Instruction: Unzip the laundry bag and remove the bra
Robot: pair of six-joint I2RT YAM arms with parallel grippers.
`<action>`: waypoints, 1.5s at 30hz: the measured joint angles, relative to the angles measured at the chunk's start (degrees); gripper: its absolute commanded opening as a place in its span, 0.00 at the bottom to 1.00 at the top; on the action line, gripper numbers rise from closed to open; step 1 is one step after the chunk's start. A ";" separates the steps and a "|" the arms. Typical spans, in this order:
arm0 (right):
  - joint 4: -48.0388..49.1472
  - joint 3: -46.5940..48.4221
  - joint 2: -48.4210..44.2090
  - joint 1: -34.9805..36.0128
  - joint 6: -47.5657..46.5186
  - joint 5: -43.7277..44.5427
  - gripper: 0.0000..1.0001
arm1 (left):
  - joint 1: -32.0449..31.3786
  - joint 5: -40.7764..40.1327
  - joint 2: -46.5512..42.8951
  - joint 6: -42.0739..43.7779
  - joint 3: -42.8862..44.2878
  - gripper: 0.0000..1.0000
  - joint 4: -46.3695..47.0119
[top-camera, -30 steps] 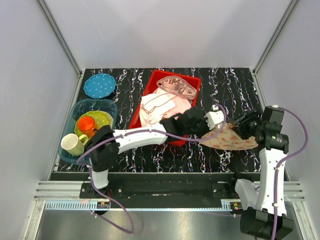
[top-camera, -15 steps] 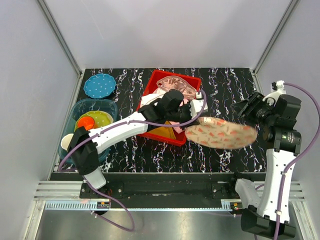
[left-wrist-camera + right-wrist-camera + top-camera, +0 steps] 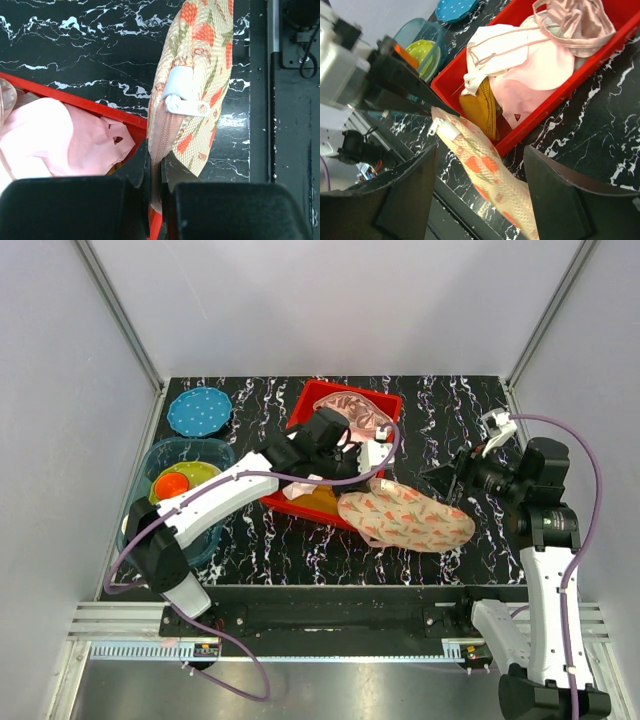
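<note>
The laundry bag (image 3: pixel 405 518), peach-cream with orange flowers, stretches from the red bin's front corner out over the black table. My left gripper (image 3: pixel 362 485) is shut on the bag's zipper edge (image 3: pixel 156 170), just behind the white zipper pull (image 3: pixel 181 96). My right gripper (image 3: pixel 447 483) hovers open by the bag's right end. In the right wrist view the bag (image 3: pixel 487 172) runs between its spread fingers (image 3: pixel 407 200) without touching them. The bra is in view.
The red bin (image 3: pixel 290 502) holds a glossy pink item (image 3: pixel 352 412), white and pale-pink garments (image 3: pixel 495 50) and a yellow piece (image 3: pixel 480 107). At the left, a teal tub (image 3: pixel 222 452) holds dishes and a blue dotted plate (image 3: pixel 199 411) lies behind it.
The right gripper let go of the bag's right end, opened wide and pulled away. The left arm lifted the bag and carried it left toward the bin.
</note>
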 measured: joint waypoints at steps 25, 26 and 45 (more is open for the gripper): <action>8.68 -10.99 -6.03 11.65 -11.50 -12.17 0.73 | 0.70 10.47 -2.97 3.23 5.73 0.00 -8.28; 9.07 -11.10 -5.66 12.70 -11.26 -11.82 0.73 | 0.70 10.51 -2.86 3.19 5.95 0.00 -8.26; 16.00 -13.62 -2.05 21.22 -8.37 -0.20 0.00 | 0.92 12.79 0.31 -0.50 7.80 0.32 -8.70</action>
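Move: The zip slider of the laundry bag sits about 9 cm to the right hand's left, level fore and aft and some 8 cm lower; the bag's body hangs about 8 cm back, 3 cm left and 12 cm below that hand. The red box's middle is roughly 6 cm ahead and 19 cm left, 22 cm below. From the left hand, already pinching the zip end, the slider is about 4 cm right and 3 cm lower. The bag's zip end, still pinched by the left hand, is drawn back about 3.5 cm and lifted about 4 cm. The open right hand swings left some 8 cm, sinking and drawing back, turns counter-clockwise nearly 30 degrees, then eases slightly forward and closes, pinching the zip strip just past the slider. ##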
